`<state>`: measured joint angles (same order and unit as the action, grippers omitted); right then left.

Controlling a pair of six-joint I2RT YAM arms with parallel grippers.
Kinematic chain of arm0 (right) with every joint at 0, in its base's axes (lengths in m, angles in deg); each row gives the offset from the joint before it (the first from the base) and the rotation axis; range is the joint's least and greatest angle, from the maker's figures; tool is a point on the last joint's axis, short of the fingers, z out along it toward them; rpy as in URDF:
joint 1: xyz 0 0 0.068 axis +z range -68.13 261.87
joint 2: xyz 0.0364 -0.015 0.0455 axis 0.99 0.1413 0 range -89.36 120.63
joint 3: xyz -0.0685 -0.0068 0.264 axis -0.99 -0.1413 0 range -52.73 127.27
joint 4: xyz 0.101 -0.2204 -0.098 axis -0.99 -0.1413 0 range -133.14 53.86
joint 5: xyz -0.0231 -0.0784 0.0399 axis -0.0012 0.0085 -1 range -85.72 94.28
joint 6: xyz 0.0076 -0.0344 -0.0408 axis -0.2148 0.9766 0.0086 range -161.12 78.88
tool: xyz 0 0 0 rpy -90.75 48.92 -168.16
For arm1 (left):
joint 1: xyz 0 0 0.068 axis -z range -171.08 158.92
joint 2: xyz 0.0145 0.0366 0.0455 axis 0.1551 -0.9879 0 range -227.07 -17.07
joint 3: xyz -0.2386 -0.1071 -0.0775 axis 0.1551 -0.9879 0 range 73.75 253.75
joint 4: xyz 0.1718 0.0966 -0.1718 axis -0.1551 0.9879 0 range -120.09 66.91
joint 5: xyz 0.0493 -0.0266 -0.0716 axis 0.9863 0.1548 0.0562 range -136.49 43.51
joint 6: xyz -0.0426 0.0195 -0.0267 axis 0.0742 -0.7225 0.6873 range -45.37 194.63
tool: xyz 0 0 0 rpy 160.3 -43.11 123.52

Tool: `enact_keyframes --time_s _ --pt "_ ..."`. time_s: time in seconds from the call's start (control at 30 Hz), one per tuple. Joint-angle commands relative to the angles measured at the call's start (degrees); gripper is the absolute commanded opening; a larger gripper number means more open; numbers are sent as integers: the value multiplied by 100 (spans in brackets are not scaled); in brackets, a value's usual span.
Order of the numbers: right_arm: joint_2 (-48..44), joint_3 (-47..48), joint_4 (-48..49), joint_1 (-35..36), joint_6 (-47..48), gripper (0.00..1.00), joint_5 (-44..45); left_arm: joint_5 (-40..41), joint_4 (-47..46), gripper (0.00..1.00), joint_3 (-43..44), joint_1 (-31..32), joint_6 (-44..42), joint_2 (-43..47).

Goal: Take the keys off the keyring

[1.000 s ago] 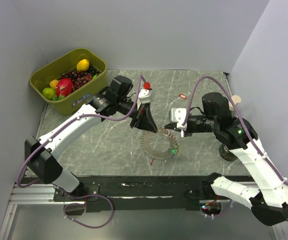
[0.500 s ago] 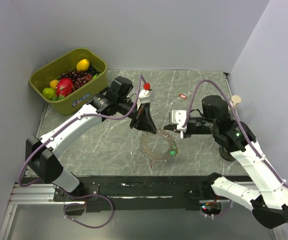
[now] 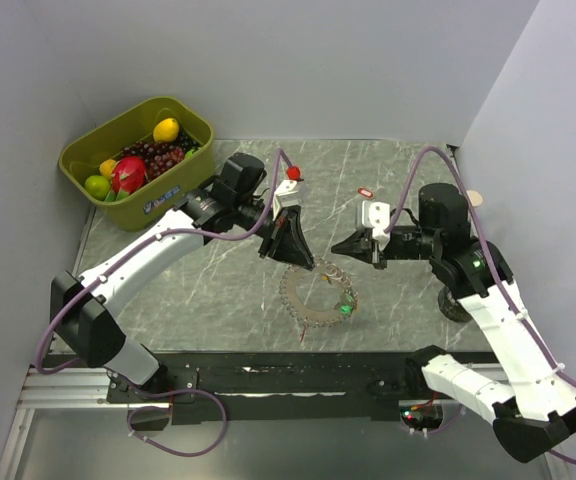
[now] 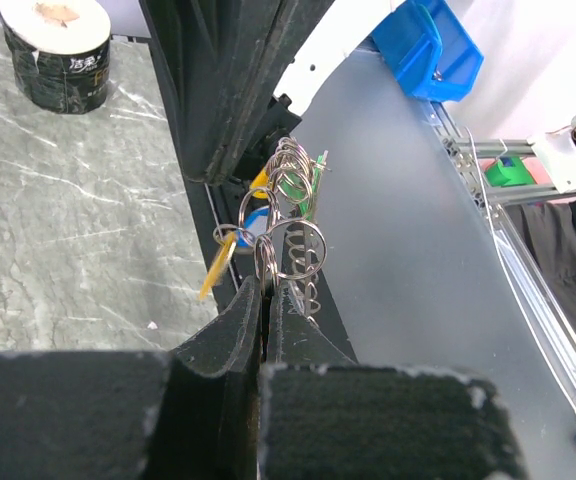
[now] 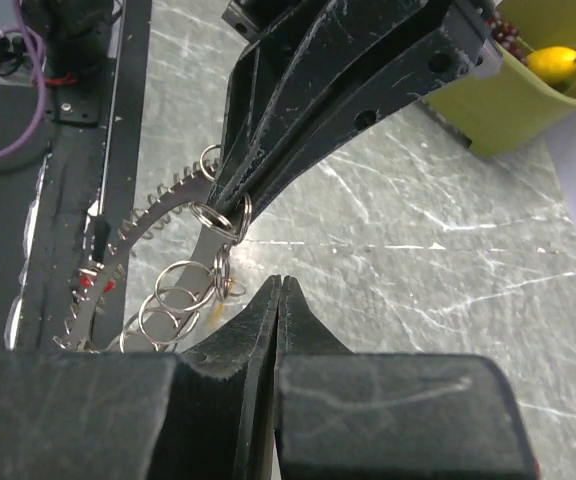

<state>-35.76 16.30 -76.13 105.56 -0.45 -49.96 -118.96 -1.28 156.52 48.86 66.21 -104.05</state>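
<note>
The keyring [image 3: 318, 295] is a silvery toothed loop strung with small split rings, hanging in the air above the table. My left gripper [image 3: 306, 264] is shut on one split ring [image 4: 265, 272] at its top. Below that ring dangle a yellow key [image 4: 217, 266], a blue key [image 4: 256, 222] and a green key [image 4: 294, 186]. A green key [image 3: 345, 308] shows on the loop from above. My right gripper [image 5: 281, 283] is shut on nothing, just right of the rings [image 5: 173, 305] and apart from them. A red key [image 3: 365, 192] lies loose on the table behind.
A green bin [image 3: 88, 150] of fruit stands at the back left. A roll of tape [image 4: 53, 50] sits on the marble table near the right arm. The table's black front rail [image 3: 288, 375] runs along the front edge of the marble.
My right gripper has stayed about where it was, just right of the split rings, still shut. The left gripper and the keyring have stayed where they were.
</note>
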Motion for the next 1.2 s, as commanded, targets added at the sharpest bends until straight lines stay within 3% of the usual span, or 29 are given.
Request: enact_keyframes --time_s 0.0,0.1,0.27,1.17 --pt "-113 206 -245 231 379 4 307 -356 -359 1 -23 -4 157 304" --pt "-113 417 -536 487 618 14 826 -277 -464 1 -67 -4 253 278" --pt "-26 663 -545 646 530 18 1028 -119 -579 1 -85 -4 386 199" --pt "36 172 -634 1349 944 28 2040 101 -720 2 -67 -4 588 -38"
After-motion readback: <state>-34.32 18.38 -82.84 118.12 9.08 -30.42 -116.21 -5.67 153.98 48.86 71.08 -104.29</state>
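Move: From my shut right fingertips, the small wire ring carrying the yellow key lies about 3 cm back, 2 cm to the left and 3 cm lower. Measured from my left fingertips, it sits roughly 1 cm ahead, 2 cm to the right and 1 cm below. The toothed keyring plate's middle is some 8 cm back from my right hand, 3 cm left and 7 cm below it. I open my right fingers to about a quarter and tip them some 15 degrees further down. After a small shift back and up, I sink onto the yellow key's ring, ending about 2.5 cm lower, with the fingertips right beside it. My left hand keeps its pinch on the rings and eases down about 1 cm. ##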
